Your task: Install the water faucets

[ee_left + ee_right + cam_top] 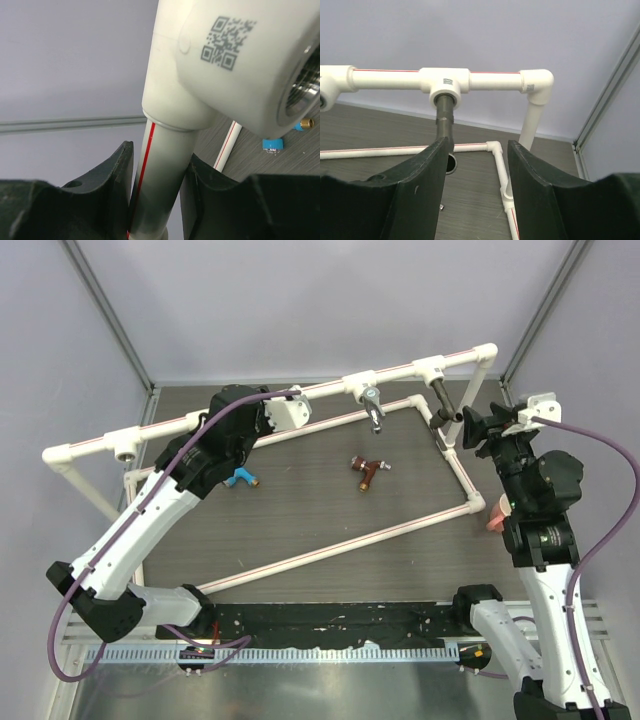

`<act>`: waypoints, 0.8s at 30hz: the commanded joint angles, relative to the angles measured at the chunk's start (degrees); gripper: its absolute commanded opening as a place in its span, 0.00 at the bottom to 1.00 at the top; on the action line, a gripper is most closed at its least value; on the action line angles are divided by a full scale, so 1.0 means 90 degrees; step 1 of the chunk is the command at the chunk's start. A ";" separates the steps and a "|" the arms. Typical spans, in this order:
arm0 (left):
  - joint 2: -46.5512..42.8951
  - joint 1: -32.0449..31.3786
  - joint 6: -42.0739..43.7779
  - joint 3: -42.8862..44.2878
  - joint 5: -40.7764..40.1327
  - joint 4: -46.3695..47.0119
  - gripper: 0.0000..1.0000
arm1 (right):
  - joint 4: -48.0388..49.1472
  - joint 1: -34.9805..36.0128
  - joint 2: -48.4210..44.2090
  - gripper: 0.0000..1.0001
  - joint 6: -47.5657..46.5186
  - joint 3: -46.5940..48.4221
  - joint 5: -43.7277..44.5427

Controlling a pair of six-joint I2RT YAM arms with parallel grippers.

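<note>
The white pipe frame (330, 545) stands on the dark table. My left gripper (288, 402) is shut on its top rail (156, 170), just below a tee socket (235, 60) with an empty threaded mouth. A chrome faucet (373, 406) hangs from the middle tee. A dark faucet (444, 116) is screwed into the right tee (445, 81). My right gripper (476, 150) stands open beside it with nothing between the fingers; its left finger (427, 170) is next to the faucet body. A red-brown faucet (368, 471) and a blue faucet (240, 478) lie loose on the table.
The frame's lower rail (500, 165) and corner upright (532, 120) lie beyond my right gripper. A pink object (495, 520) sits by the frame's right corner. Enclosure walls and metal corner posts (545, 310) close in the back and sides.
</note>
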 commanded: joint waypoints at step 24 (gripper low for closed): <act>-0.0202 -0.0086 -0.0980 0.0033 0.0084 0.0505 0.00 | 0.3013 0.0052 -0.0441 0.57 0.3559 -0.2544 -0.1229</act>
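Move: Ahead and to the left of the empty right hand, the dark faucet sticks out of the last tee; its middle is about 5 cm forward, 6 cm left and 2 cm lower. That tee is some 10 cm forward, 8 cm left and slightly higher; the rail's corner elbow stands 13 cm forward and 2 cm right. The chrome faucet is about 19 cm left and 4 cm forward. From the left hand, the dark faucet lies roughly 36 cm right, about level forward and slightly lower. Swinging back in towards the dark faucet, the right hand travels about 5 cm left with its fingers open, then dips some 3 cm and draws back a little. As it comes in, it yaws counter-clockwise and rolls its left side up by some 25 degrees, bringing the open fingertips close in front of the faucet. The left hand stays put and keeps its fingers around the rail. ##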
